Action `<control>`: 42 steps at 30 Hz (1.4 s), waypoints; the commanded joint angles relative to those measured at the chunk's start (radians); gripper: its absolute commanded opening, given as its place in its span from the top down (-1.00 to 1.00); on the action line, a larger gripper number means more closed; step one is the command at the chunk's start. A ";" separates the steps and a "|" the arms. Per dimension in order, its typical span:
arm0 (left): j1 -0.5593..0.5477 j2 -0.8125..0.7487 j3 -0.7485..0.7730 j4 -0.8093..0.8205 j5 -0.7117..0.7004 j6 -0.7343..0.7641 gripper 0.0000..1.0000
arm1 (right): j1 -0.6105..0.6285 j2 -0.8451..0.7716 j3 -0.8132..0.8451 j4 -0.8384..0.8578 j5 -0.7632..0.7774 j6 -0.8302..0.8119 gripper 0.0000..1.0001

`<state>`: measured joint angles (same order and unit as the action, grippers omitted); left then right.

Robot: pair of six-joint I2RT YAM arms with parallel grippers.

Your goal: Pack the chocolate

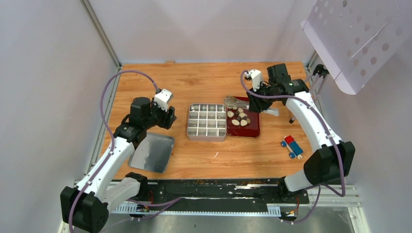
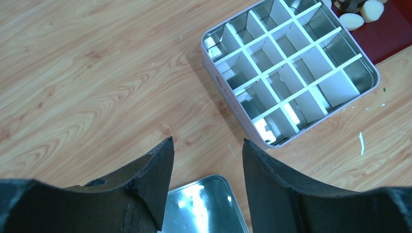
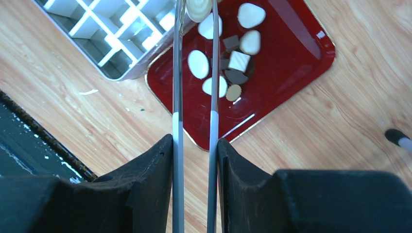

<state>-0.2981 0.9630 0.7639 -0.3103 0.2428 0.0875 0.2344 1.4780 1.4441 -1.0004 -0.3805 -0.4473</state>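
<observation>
Several cream-white and dark brown chocolate pieces (image 3: 219,60) lie on a red tray (image 3: 301,58), to the right of the divided metal tin (image 1: 206,121). My right gripper (image 3: 194,141) is shut on long metal tongs (image 3: 178,73). The tong tips pinch one cream chocolate piece (image 3: 199,8) above the tray's edge beside the tin (image 3: 111,29). Every tin compartment that shows (image 2: 291,68) looks empty. My left gripper (image 2: 208,141) hangs open with nothing in it, left of the tin and above the tin lid (image 2: 204,204). From above, the right gripper (image 1: 256,103) sits behind the tray (image 1: 253,130) and the left gripper (image 1: 170,118) left of the tin.
The shiny tin lid (image 1: 153,153) lies flat near the left arm. A small red-and-blue block (image 1: 291,145) rests right of the tray. A black-footed stand leg rests on the wood at the right. A perforated white panel (image 1: 359,39) hangs at the upper right.
</observation>
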 commanded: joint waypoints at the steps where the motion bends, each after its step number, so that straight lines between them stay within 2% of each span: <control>1: 0.013 -0.009 -0.004 0.013 0.001 -0.003 -0.25 | 0.046 -0.005 0.038 0.034 -0.053 -0.013 0.63; 26: 0.063 -0.055 -0.043 0.026 0.023 -0.039 -0.25 | 0.116 0.141 0.097 0.100 0.013 -0.001 0.61; 38: 0.073 -0.057 -0.054 0.035 0.032 -0.048 -0.25 | 0.126 0.132 0.097 0.121 0.026 0.019 0.25; 42: 0.073 -0.056 -0.052 0.035 0.033 -0.048 -0.25 | 0.126 0.125 0.091 0.116 0.022 0.020 0.26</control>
<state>-0.2340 0.9234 0.7147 -0.3096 0.2604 0.0536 0.3534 1.6215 1.4990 -0.9302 -0.3500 -0.4450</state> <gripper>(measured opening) 0.623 0.373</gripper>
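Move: The right gripper holds the tongs with a pale chocolate between their tips. From that hand the tin's far right compartment lies about 12 cm left, 8 cm forward and 16 cm down. The tin's middle is some 19 cm left and level with the hand; the red tray is 3 cm ahead and 1 cm left, its chocolate pile 3 cm ahead and 4 cm left. For the left hand the compartment is about 25 cm right and 11 cm forward. Carry the tonged chocolate left with the right arm, about 4.5 cm, from the tray side to the tin's far right compartment. Sink some 2.5 cm along the way, then ease forward about 2 cm, turning the hand roughly 5 degrees counter-clockwise. Keep the fingers squeezed on the tongs, slackening only barely at the very end. ##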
